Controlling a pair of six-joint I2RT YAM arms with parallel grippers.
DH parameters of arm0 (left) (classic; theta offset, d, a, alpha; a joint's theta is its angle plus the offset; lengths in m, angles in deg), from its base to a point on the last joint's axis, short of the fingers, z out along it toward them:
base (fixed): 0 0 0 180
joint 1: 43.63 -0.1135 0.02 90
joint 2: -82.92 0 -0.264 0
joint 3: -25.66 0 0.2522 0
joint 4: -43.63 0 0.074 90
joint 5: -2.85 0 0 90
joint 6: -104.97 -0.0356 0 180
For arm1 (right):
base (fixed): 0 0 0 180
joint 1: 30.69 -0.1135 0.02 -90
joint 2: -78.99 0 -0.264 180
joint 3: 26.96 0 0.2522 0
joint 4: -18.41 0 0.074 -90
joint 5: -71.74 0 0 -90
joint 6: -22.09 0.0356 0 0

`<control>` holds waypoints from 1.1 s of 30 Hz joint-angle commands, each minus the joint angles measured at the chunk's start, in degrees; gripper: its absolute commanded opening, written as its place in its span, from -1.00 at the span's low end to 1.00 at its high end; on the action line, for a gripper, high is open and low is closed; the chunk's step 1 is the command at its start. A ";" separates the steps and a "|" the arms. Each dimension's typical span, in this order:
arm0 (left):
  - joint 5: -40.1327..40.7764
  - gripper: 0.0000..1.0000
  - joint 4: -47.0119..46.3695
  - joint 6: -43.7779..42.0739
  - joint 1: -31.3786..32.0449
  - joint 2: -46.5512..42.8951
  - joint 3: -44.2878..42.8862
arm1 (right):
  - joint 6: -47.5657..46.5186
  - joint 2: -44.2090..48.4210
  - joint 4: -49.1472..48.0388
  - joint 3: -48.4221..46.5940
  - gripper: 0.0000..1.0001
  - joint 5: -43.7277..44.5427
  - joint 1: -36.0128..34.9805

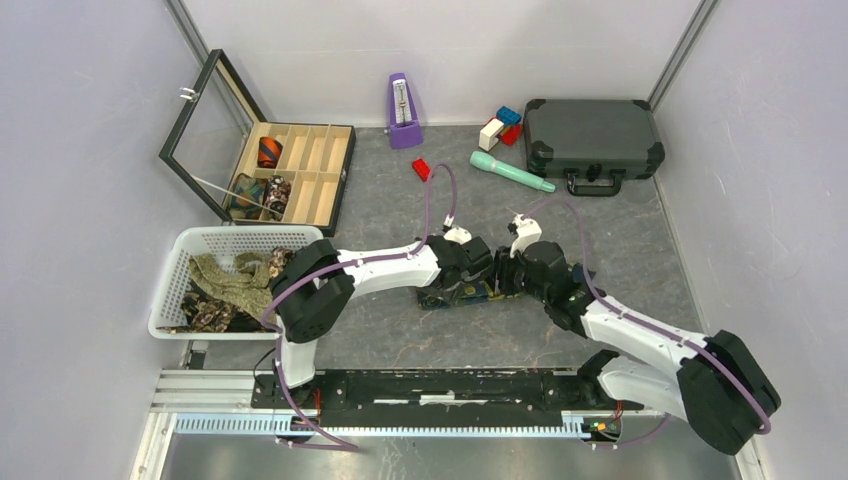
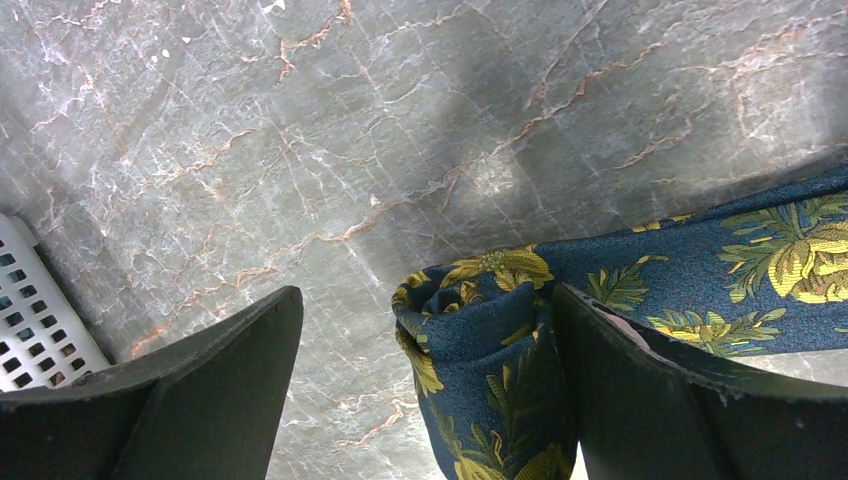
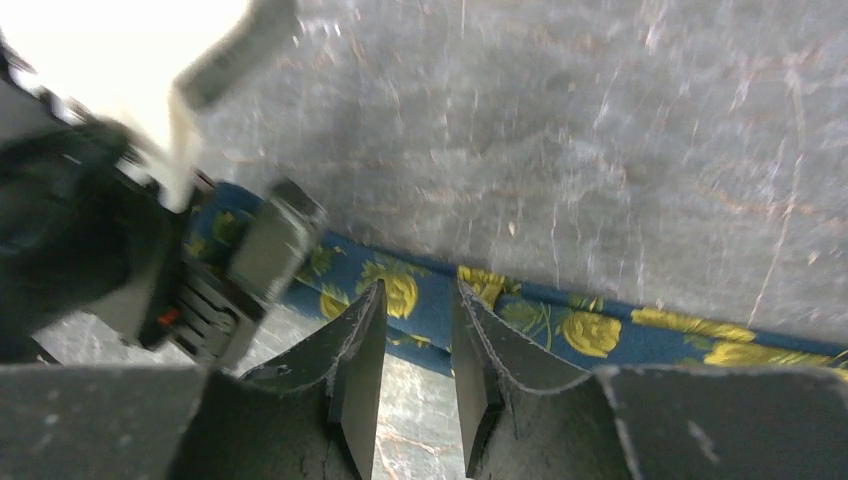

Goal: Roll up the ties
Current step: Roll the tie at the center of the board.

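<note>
A navy tie with yellow flowers (image 1: 452, 297) lies on the marble table at the centre, under both wrists. In the left wrist view one end of it is wound into a small coil (image 2: 480, 345), and the rest runs off to the right as a flat strip (image 2: 760, 270). My left gripper (image 2: 428, 293) stands wide open around the coil, which rests against the right finger (image 2: 680, 390). My right gripper (image 3: 420, 287) is open by a narrow gap with nothing in it, its tips just short of the strip (image 3: 590, 330). More ties (image 1: 228, 278) lie loose in the basket.
A white basket (image 1: 205, 238) stands at the left, its corner also in the left wrist view (image 2: 30, 320). Behind it is an open wooden box (image 1: 310, 170) holding rolled ties. A purple metronome (image 1: 403, 110), red block (image 1: 421, 169), teal tool (image 1: 510, 171) and dark case (image 1: 592, 138) line the back.
</note>
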 commanded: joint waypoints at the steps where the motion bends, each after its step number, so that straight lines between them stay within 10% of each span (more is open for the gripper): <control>1: -0.91 1.00 -2.15 1.71 0.32 -1.50 -2.00 | 1.11 -3.04 -6.96 4.55 -0.29 -3.42 0.19; 33: -1.98 0.99 -2.09 2.27 1.93 -5.65 -6.33 | 2.10 -11.12 -14.41 9.83 -0.31 -5.16 0.06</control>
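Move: The tie lies across the table. The part I'm bringing my right hand to, beside its yellow band, is about 3 cm back and 8 cm below that hand; the band is 2 cm back and 1 cm right. The rolled end lies some 12 cm left and 3 cm back. From my left hand, already wide open, the roll is some 2 cm right, 1 cm back and just below, with the yellow band about 14 cm right and 2 cm farther out. I drop my right hand quickly about 7 cm onto the flat tie beside its yellow band, drawing back a few centimetres and tipping the fingers down slightly, then keep it there with the fingers still nearly shut. Meanwhile my left hand, fingers staying wide open, eases some 4 cm right across the rolled end towards my right hand and lifts a little, its right finger coming clear of the roll. ##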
